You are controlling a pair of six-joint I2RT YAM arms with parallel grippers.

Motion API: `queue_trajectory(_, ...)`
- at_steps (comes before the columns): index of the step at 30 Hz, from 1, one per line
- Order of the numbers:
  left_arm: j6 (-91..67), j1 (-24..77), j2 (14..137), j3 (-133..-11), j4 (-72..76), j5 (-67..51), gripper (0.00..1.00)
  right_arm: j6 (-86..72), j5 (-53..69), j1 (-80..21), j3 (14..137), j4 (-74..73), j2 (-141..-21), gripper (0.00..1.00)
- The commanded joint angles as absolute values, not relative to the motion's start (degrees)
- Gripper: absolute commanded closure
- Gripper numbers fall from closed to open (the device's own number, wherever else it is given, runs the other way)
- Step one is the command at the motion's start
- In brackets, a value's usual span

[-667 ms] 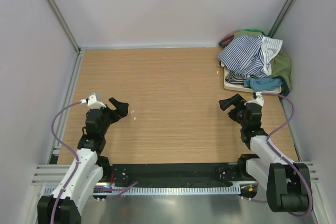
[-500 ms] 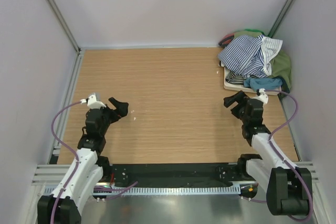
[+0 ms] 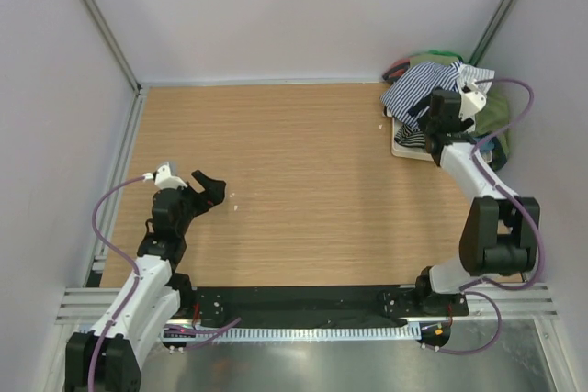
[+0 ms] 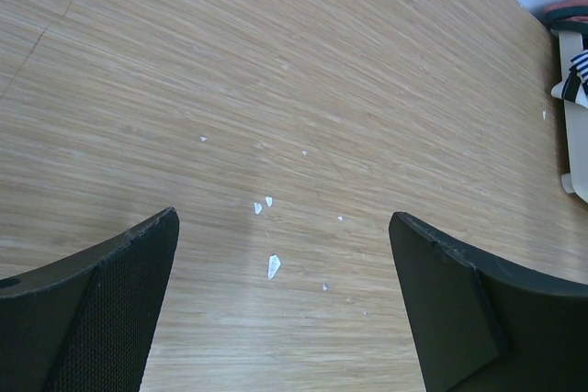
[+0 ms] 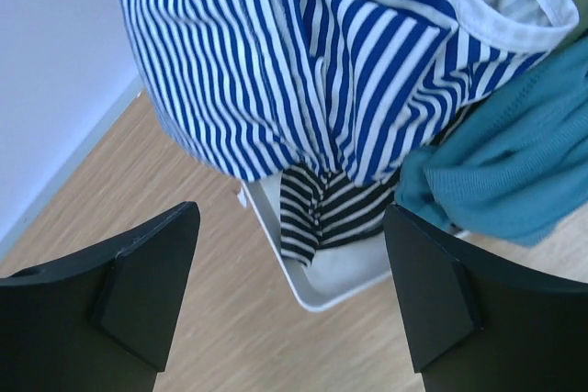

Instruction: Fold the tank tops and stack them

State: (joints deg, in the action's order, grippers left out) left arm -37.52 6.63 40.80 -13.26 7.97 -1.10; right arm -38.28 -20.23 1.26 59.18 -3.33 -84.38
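The tank tops lie in a heap at the back right corner. A blue-and-white striped top (image 3: 413, 91) (image 5: 303, 52) is on top, with a thin dark-striped top (image 5: 331, 208) hanging out beneath it. The olive green top (image 3: 497, 113) is bunched against the right wall. My right gripper (image 3: 432, 117) (image 5: 289, 227) hovers over the near-left side of the heap, jaws wide open and holding nothing. My left gripper (image 3: 208, 187) (image 4: 283, 222) stands open above bare wood at the front left, far from the cloth.
The heap rests on a white tray (image 3: 402, 150) (image 5: 322, 293), with a teal cloth (image 3: 485, 146) (image 5: 505, 172) at its near side. Small white flecks (image 4: 273, 265) lie on the wooden table (image 3: 294, 162). Grey walls close in the back and both sides.
The right arm has swung from the front right of the table back to the heap of tops, still open. The left arm has stayed put.
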Motion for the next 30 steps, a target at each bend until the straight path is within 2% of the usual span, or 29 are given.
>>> queue_trajectory(1,-38.49,6.59,40.34,-13.71,10.54,-0.88,0.03,-40.08,-28.47,1.58,67.39,-6.85,-91.04,0.12)
queue_trajectory(10,-38.67,6.68,43.15,-14.5,11.25,-2.2,0.04,-40.61,-38.93,2.72,88.75,-14.06,-110.38,0.19)
queue_trajectory(11,-38.67,6.59,42.98,-14.5,11.25,-2.28,0.04,-39.65,-38.85,2.81,90.16,-13.54,-111.43,0.26)
queue_trajectory(12,-38.67,6.59,42.89,-14.41,11.34,-2.29,0.04,-37.9,-37.46,2.81,92.79,-13.27,-113.62,0.52)
queue_trajectory(13,-38.67,6.59,42.72,-14.33,11.34,-2.37,0.04,-37.27,-36.66,2.81,94.38,-13.71,-114.43,0.67)
queue_trajectory(14,-38.67,6.68,42.45,-14.24,11.42,-2.37,0.04,-37.09,-35.08,2.73,96.92,-15.71,-114.87,0.92)
queue_trajectory(15,-38.67,6.59,42.36,-14.24,11.43,-2.37,0.04,-37.0,-34.81,2.64,97.38,-16.6,-114.61,0.99)
queue_trajectory(20,-38.85,6.68,41.75,-14.59,9.77,-2.29,0.05,-32.35,-30.6,-2.0,85.29,-6.34,-101.01,0.99)
queue_trajectory(23,-38.85,6.68,40.87,-14.85,8.88,-2.11,0.06,-27.87,-26.91,-6.93,83.32,-6.76,-92.57,0.99)
queue_trajectory(27,-38.93,6.68,39.2,-14.33,8.79,-1.76,0.06,-23.12,-14.36,-13.96,81.13,-6.94,-82.46,0.99)
queue_trajectory(30,-38.85,6.68,38.59,-14.5,7.74,-1.58,0.07,-21.62,0.92,-17.74,78.5,-7.73,-74.82,0.99)
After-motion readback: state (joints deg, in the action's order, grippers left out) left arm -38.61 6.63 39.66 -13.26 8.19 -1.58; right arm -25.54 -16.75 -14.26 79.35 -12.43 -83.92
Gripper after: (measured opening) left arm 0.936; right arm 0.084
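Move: Straight ahead of the right hand, roughly 7 cm out and 5 cm lower, the blue-and-white striped tank top covers the pile. The white tray's middle is some 4 cm ahead and 15 cm below. To the right lie the olive cloth, about 11 cm across and 4 cm ahead, and the teal cloth, 9 cm across and about level, both roughly 9 cm lower. From the left hand, the tank top lies about 25 cm ahead and 47 cm right, at similar height. Reaching forward about 10 cm and slightly right and down, the right hand goes in open at the blue-and-white striped tank top and pinches a fold of it. It then reverses, sweeping some 16 cm left and 15 cm up while drawing back, turning about 30 degrees counter-clockwise with the fingers kept shut on the cloth. ##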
